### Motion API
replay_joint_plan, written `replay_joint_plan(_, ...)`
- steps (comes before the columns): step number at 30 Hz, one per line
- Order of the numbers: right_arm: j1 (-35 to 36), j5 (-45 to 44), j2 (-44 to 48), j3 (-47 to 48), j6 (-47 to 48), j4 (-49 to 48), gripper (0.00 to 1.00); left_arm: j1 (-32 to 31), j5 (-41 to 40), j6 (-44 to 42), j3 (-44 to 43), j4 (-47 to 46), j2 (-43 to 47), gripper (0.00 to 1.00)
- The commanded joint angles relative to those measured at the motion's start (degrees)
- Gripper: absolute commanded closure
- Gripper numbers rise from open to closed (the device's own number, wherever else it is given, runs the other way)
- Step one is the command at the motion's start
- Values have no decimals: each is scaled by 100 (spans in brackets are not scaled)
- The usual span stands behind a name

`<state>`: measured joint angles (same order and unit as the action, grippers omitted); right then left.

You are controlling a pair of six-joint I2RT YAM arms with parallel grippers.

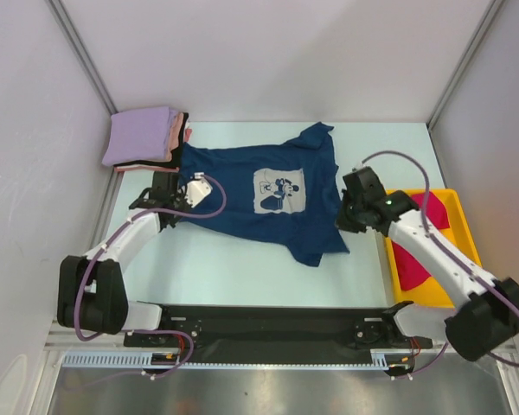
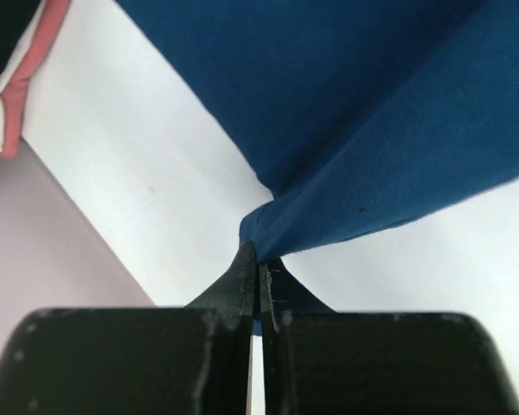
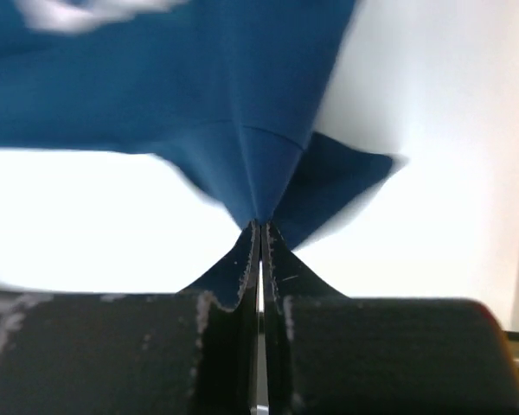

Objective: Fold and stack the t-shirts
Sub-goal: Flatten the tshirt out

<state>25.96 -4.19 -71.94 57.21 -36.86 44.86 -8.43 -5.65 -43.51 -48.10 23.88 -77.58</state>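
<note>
The navy blue t-shirt (image 1: 264,194) with a white cartoon-mouse print lies spread in the middle of the table, print side up. My left gripper (image 1: 175,206) is shut on its left edge; the left wrist view shows the blue cloth (image 2: 372,130) pinched at the fingertips. My right gripper (image 1: 344,214) is shut on its right edge, with the cloth (image 3: 242,104) bunched at the jaws. A folded stack (image 1: 145,137) with a lavender shirt on top, pink and black below, sits at the back left. A crimson shirt (image 1: 415,251) lies in the yellow tray.
The yellow plastic tray (image 1: 464,226) stands at the right edge beside my right arm. Pale walls close in the table on the left, back and right. The stack's pink and black edges show at the top left of the left wrist view (image 2: 26,78).
</note>
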Motion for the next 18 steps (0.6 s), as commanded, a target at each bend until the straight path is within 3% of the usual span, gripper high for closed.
replay_joint_plan(1,383,-127,558,948,-31,1401,100,139,-103,-44,-323,-6,191,100)
replay_joint_plan(3,349,163,646,1143,-93,1456,100,148,-85,-79,-358,-15,173,100)
replay_joint_plan(6,-71,830,506,907,3,809,100,148,2,-105,-402,-85,138,100)
replay_joint_plan(10,-1002,1069,-588,940,380,-484,100,148,204,-79,-543,-76,-2,100)
replay_joint_plan(13,-1171,1105,-1469,1581,556,-952,98,139,319,-53,-613,-85,-125,100)
replay_joint_plan(14,-1224,1061,-2055,1748,688,-988,95,139,336,-53,-613,-103,-143,100)
replay_joint_plan(15,-1251,1095,-2313,2106,776,-1032,84,139,354,-44,-613,-120,-178,100)
replay_joint_plan(18,-1478,1061,-3210,2583,1179,-928,65,139,415,-9,-605,-120,-240,100)
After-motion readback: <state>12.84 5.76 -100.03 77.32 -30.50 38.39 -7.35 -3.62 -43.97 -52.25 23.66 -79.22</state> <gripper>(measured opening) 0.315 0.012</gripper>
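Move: The shirt's rumpled right edge, where the right hand is heading with the near right part pinched, lies about 20 cm ahead of that hand, level sideways and some 12 cm below. From the same hand the mouse print is roughly 22 cm ahead and 18 cm left, the shirt's far right corner 42 cm ahead and 5 cm left, and the yellow bin's middle 2 cm ahead and 33 cm right. The rumpled edge is about 12 cm ahead and 56 cm right of the left hand. The shirt's near right part, still pinched, is swung up about 9 cm by the right hand. That hand then sweeps some 13 cm forward and back down past its starting height, towards the rumpled right edge, its fingers opening and letting go of the cloth near the end. The left hand keeps its pinch on the near left corner, easing 2 cm forward and up. ##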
